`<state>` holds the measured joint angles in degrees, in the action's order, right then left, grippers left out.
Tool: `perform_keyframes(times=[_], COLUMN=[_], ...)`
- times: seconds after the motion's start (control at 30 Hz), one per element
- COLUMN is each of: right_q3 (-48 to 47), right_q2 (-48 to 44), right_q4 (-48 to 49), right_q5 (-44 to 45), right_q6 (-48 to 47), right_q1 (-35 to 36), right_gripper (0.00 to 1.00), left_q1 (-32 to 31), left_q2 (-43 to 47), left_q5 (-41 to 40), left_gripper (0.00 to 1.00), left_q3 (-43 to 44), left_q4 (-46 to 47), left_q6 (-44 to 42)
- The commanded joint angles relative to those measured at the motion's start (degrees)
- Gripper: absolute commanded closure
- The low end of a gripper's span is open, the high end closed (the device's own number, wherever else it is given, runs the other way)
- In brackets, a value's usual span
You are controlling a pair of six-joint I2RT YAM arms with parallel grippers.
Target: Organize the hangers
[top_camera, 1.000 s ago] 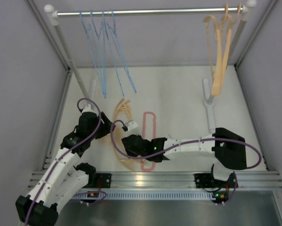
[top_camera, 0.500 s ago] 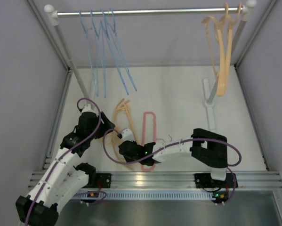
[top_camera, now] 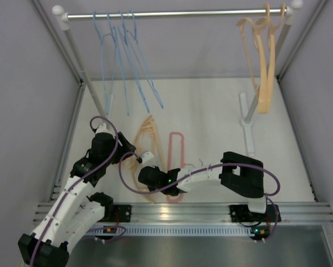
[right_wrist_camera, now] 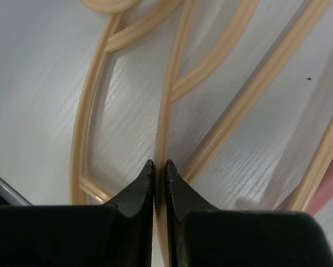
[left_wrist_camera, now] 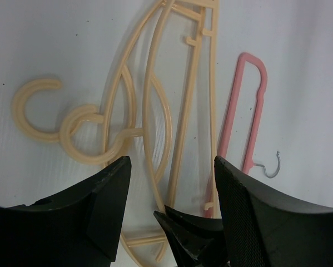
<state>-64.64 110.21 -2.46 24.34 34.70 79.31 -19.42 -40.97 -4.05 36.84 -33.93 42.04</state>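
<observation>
Several thin light-blue hangers (top_camera: 124,61) hang at the left of the rail (top_camera: 183,13), and peach hangers (top_camera: 262,61) hang at its right. Two overlapping peach hangers (left_wrist_camera: 155,100) lie flat on the table beside a pink hanger (left_wrist_camera: 249,111) with a metal hook. My right gripper (right_wrist_camera: 160,164) is shut on a thin curved bar of one peach hanger (right_wrist_camera: 169,100), low at the pile's near end (top_camera: 145,177). Just above the pile hovers my left gripper (left_wrist_camera: 170,167), open with nothing between its fingers; it sits left of the pile (top_camera: 130,156).
The rail's two upright posts (top_camera: 249,108) stand on the white table at the back left and right. Grey side walls close the workspace. An aluminium rail (top_camera: 172,211) runs along the near edge by the arm bases.
My right arm came down to the table and its jaws closed on the peach hanger's bar. The hanging hangers swung slightly. The left arm stayed put.
</observation>
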Motion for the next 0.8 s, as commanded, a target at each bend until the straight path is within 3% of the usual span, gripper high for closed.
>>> perform_keyframes(times=[0.0, 0.63, 0.77], right_q3=[-1.1, 6.3, 7.6], right_q2=[-0.5, -23.1, -26.2], right_q4=[0.6, -5.4, -10.2], right_q5=[0.0, 4.7, 5.9], right_q6=[0.9, 4.1, 6.4], right_q1=[1.4, 2.1, 2.1], right_gripper=[1.00, 1.00, 1.00], left_q1=[0.5, 0.4, 0.4], left_q2=[1.0, 2.5, 3.0], left_q5=[0.4, 1.2, 1.5], left_gripper=[0.34, 0.35, 0.35], left_q3=[-0.1, -1.2, -1.2], left_q4=[0.4, 0.0, -0.1], left_q6=[0.0, 1.1, 1.3])
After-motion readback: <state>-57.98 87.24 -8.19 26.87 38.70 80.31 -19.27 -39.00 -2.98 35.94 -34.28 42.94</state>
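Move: Already shut on one shoulder of a tan hanger, the right hand is low over the table. The tan hangers on the rail's right end, where it goes next, are about 30 cm ahead, 42 cm right and 55 cm above. The other table hanger, also tan, lies some 8 cm ahead, straight on; the pink hanger is 6 cm ahead and 13 cm right, both about 2 cm lower. From the left hand those rail hangers are about 21 cm ahead, 46 cm right and 42 cm up. Lifting after a brief pause, the right arm carries its pinched tan hanger almost straight up about 11 cm, away from the other tan hanger on the table, and drifts some 4 cm right towards the pink hanger's side and the rail's right end. The wrist rolls some 10 degrees, its left side rising, while the fingers stay shut on the bar. ##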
